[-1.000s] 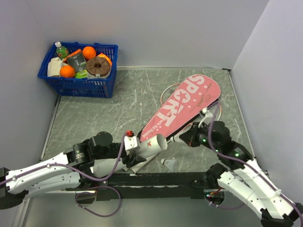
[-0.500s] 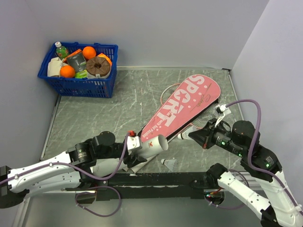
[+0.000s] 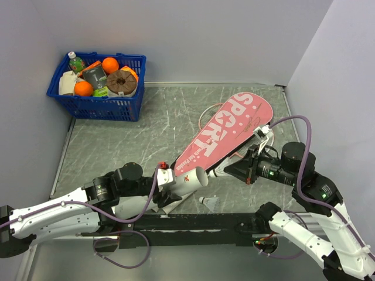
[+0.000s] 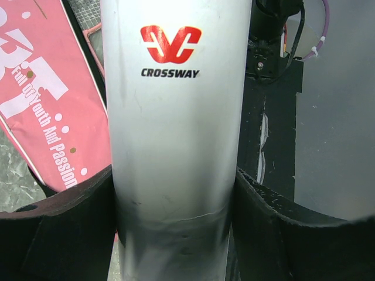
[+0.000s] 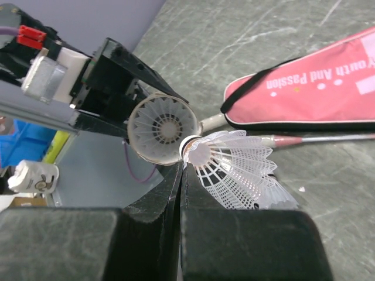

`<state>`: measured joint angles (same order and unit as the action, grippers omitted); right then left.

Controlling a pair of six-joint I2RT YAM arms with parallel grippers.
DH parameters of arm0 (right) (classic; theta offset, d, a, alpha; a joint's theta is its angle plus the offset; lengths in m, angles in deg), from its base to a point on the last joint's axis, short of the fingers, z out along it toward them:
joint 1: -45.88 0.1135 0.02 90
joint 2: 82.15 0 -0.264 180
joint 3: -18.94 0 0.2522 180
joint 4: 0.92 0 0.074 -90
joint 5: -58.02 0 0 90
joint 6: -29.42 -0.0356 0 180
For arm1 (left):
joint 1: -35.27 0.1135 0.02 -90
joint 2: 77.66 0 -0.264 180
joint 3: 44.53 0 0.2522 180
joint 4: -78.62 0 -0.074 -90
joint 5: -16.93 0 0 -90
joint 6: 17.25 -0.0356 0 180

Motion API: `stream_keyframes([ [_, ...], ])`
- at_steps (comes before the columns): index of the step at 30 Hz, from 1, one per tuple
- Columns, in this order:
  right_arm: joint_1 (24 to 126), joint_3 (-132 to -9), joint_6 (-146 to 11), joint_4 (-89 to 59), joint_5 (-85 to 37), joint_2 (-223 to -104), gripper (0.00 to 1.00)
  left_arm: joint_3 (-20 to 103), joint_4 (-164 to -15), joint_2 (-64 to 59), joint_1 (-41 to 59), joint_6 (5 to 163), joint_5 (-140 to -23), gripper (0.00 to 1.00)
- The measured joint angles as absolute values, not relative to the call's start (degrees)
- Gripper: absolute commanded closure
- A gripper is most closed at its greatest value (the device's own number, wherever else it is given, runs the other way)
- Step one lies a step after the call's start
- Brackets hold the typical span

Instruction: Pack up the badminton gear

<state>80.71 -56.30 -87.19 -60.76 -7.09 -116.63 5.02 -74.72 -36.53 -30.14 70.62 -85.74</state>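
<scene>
My left gripper [image 3: 176,186] [image 4: 176,193] is shut on the white tube [image 3: 188,179] [image 4: 176,117], which bears a red logo and points its open end [image 5: 161,129] towards the right arm. Inside it sits one shuttlecock. My right gripper [image 3: 227,170] [image 5: 183,167] is shut on the skirt edge of a white shuttlecock [image 5: 243,167], held just right of the tube's mouth. Another shuttlecock [image 3: 209,202] lies on the table near the front edge. The pink bag lettered "SPORT" [image 3: 225,132] [image 5: 310,88] lies diagonally, with a racket hoop [image 3: 205,114] showing from under it and a racket handle [image 5: 293,140] beside it.
A blue basket [image 3: 105,108] of groceries stands at the back left corner. Walls close in the table at the back and on both sides. The arms' black base bar [image 3: 199,222] runs along the front edge.
My right gripper has risen and turned a little with the shuttlecock, staying near the tube's open end. The left gripper and the tube have stayed put.
</scene>
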Motion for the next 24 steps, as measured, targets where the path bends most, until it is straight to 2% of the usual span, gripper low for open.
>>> stream_keyframes([
  [8,84.1,-56.0,-88.7,-56.7,-6.0,-118.2,1.0,5.0,-74.7,-36.5,-30.1,70.6,-85.7,0.99],
  [24,93.4,-47.3,-93.3,-43.4,-6.1,-125.6,1.0,5.0,-74.4,-36.6,-30.1,70.6,-85.7,0.99],
])
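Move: About 8 cm to the right hand's left and some 5 cm below it, nearly level fore-and-aft, is the mouth of the tilted tube; the right hand already holds a shuttlecock, cork towards the tube. From the left hand, which grips the tube, the mouth is about 7 cm right, 2 cm ahead and 6 cm up. About 30 cm below the right hand, a loose shuttlecock lies 2 cm left and 2 cm back, the racket handles 15 cm left. Carrying the pinched shuttlecock cork-first to the tube mouth, the right hand goes about 7 cm left, at first nearly level, then sinking some 3–4 cm as it keeps going left. The wrist swings roughly 10 degrees counter-clockwise and dips slightly; the right fingers stay shut on the skirt. The left hand holds the tube still. ##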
